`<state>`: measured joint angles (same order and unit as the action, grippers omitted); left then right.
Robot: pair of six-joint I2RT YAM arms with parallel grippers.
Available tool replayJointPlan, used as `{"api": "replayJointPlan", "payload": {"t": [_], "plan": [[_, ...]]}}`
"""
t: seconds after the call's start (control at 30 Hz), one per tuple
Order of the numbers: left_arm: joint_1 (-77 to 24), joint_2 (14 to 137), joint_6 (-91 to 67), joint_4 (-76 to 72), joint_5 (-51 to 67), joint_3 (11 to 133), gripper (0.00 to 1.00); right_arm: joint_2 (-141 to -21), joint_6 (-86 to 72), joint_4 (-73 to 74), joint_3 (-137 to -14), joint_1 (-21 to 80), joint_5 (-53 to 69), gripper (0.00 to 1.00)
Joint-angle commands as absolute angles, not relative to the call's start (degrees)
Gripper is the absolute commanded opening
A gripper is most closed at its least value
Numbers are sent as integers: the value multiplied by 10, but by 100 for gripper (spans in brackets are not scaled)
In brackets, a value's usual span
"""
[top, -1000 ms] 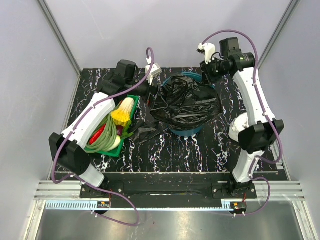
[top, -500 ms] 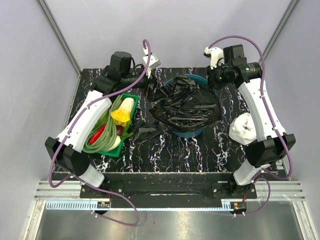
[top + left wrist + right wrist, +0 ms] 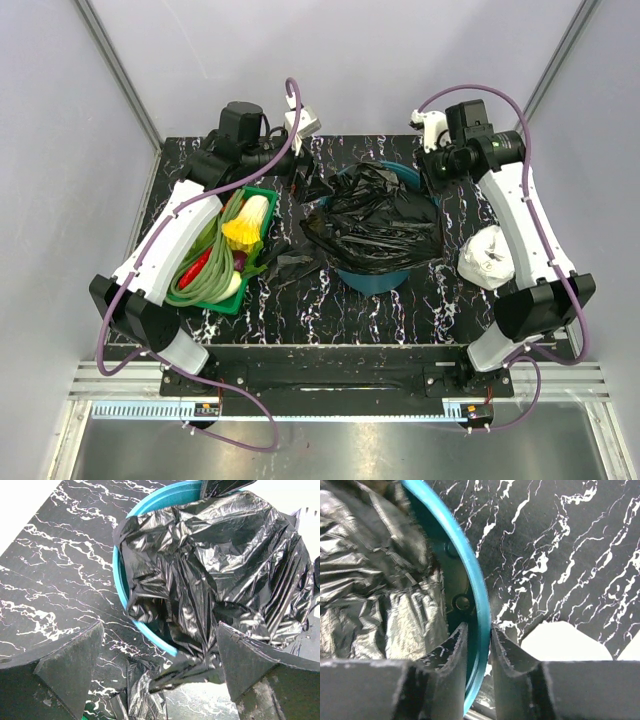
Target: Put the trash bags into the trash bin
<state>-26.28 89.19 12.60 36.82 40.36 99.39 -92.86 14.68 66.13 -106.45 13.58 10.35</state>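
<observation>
The teal trash bin (image 3: pixel 372 279) stands mid-table with a big crinkly black trash bag (image 3: pixel 375 215) heaped over its mouth and spilling down the sides. A smaller bundle of black trash bag (image 3: pixel 290 266) lies on the table at the bin's left. My right gripper (image 3: pixel 432 172) is shut on the bin's rim (image 3: pixel 470 580) at its far right, one finger inside and one outside (image 3: pixel 479 627). My left gripper (image 3: pixel 160 627) hangs wide open above the bin's left side, with the bag (image 3: pixel 210 570) and rim (image 3: pixel 150 632) below it, holding nothing.
A shallow green tray (image 3: pixel 264 192) of vegetables sits left of the bin, under my left arm. A crumpled white wad (image 3: pixel 487 258) lies at the right, beside my right arm. Grey walls close in the table's back and sides.
My left gripper has risen a little. The right arm swung outward and its gripper settled on the bin's far right rim. The bag's top bunched up slightly.
</observation>
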Motion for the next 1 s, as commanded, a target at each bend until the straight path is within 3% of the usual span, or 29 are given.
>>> {"api": "replayJointPlan", "payload": {"t": [0.0, 0.17, 0.57, 0.97], "plan": [[-262, 888, 145, 369, 399, 1018, 99, -879, 151, 687, -1078, 141, 89, 38], [-264, 889, 170, 390, 412, 1013, 99, -860, 165, 680, -1110, 141, 91, 54], [-264, 911, 187, 388, 394, 1021, 99, -916, 206, 669, -1170, 141, 196, 54], [-263, 910, 202, 388, 382, 1011, 99, -1005, 236, 650, -1209, 141, 219, 54]]}}
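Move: The right hand's fingers straddle the far-right rim of the trash bin. The middle of the black trash bag is about 11 cm to their left and 6 cm back, slightly below; the bin's middle is some 9 cm left, 5 cm back and 13 cm down. The white bundle is roughly 12 cm back, 13 cm right and 22 cm down. From the left hand, the trash bag is about 11 cm right, 5 cm back and 7 cm down. The right hand comes free of the bin rim, opening its fingers to about half as it draws back a couple of centimetres and lifts some 7 cm, then swings forward and left while sinking about 5 cm, turning roughly 10 degrees counter-clockwise, to bring the fingers down around the next stretch of rim and the bag's far-right edge, farther out than where they began. Meanwhile the left hand, wide open, sinks about 3 cm towards the bag's left end with a slight roll; no grip is made there. ##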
